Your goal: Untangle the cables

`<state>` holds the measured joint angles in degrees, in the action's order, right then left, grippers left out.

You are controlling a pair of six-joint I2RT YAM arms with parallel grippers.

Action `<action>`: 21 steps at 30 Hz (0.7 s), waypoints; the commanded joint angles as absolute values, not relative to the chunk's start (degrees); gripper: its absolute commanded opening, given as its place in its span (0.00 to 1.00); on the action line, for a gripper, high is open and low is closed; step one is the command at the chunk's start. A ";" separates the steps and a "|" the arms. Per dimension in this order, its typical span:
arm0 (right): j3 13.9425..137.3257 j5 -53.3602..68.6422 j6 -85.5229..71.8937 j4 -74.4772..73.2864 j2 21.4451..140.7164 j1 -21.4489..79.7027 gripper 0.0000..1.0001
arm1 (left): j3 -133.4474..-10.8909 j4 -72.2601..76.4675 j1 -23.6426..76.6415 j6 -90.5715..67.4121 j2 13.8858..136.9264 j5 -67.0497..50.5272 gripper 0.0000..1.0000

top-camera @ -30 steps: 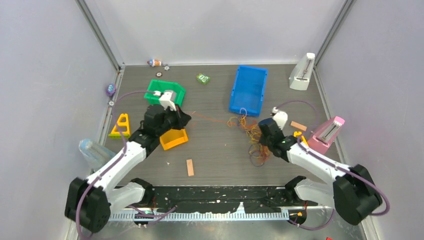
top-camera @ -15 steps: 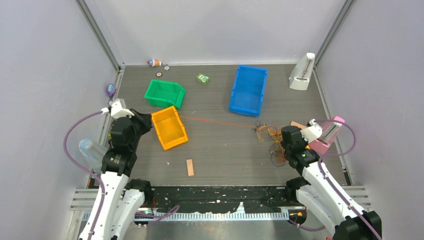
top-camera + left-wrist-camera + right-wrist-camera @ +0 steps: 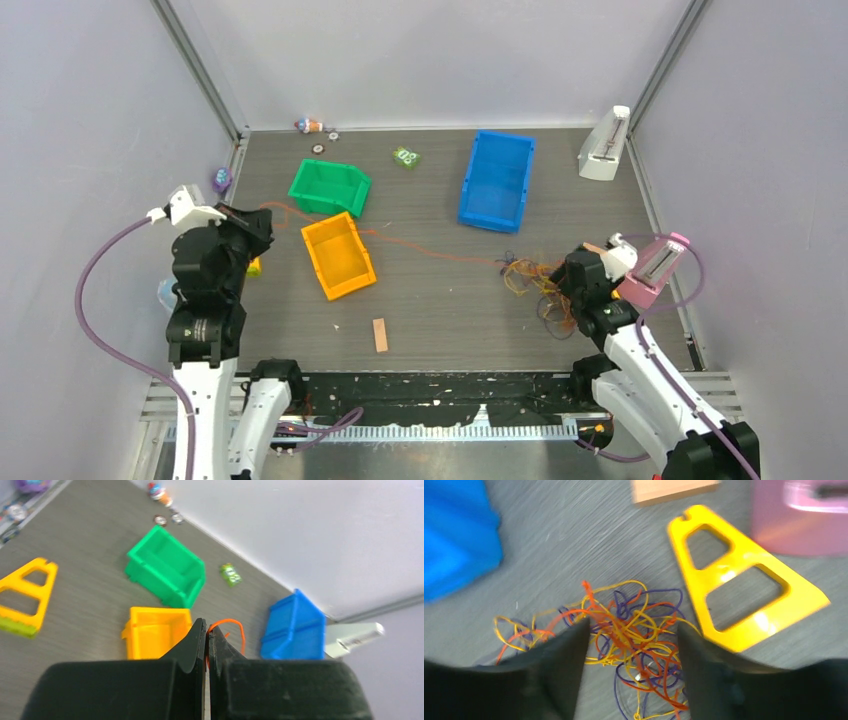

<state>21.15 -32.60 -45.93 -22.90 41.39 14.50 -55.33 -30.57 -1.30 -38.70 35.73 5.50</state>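
Observation:
The cables (image 3: 535, 280) lie in a tangle of orange, yellow and purple loops on the table's right side, in front of the blue bin. One orange cable (image 3: 420, 250) stretches leftward from the tangle, past the orange bin, to my left gripper (image 3: 257, 222). In the left wrist view that gripper (image 3: 207, 628) is shut on the orange strand (image 3: 236, 624), which loops out above its tips. My right gripper (image 3: 630, 629) hangs open just above the tangle (image 3: 644, 615), one finger on each side, holding nothing.
An orange bin (image 3: 340, 258) and a green bin (image 3: 330, 187) stand at the left, a blue bin (image 3: 497, 180) at the back centre. A pink block (image 3: 655, 268) and a yellow triangle frame (image 3: 744, 595) sit close to the tangle's right. A small wooden block (image 3: 380, 334) lies near the front.
My left arm has pulled back to the left edge, drawing the orange cable out of the tangle. My right gripper has opened and let go of the tangle.

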 commanded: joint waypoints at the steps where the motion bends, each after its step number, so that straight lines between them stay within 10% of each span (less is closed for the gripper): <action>1: 23.20 -14.75 -28.72 -11.58 43.40 14.31 0.97 | -61.53 -29.92 -1.76 -36.68 36.80 -7.73 0.00; 21: 38.50 20.29 -4.73 7.34 59.52 35.91 0.97 | -79.00 -33.16 -1.81 -32.68 43.04 -25.77 0.00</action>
<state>33.82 10.09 -10.33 2.50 52.64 32.56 -75.68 -32.71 -1.52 -33.54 42.48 -22.20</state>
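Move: Roughly 24 cm to the right hand's left, 3 cm farther out and 4 cm lower, runs the middle of the orange cable. The tangle sits about 5 cm left, 3 cm back and 6 cm below; the blue bin 16 cm left and 22 cm ahead; the yellow A-block 8 cm right and 3 cm back. The left hand, still pinching the orange cable's far part, has the tangle some 53 cm right, 5 cm back and 31 cm down, the yellow bin 6 cm right, 1 cm ahead. Opening fully from half open, the right hand leaves the tangle, sweeping about 22 cm left towards the orange cable and then also climbing some 12 cm, swinging 70 degrees counter-clockwise with its fingers tipping up. Meanwhile the left hand keeps its pinch, rises roughly 12 cm, shifts 8 cm right and turns clockwise. ##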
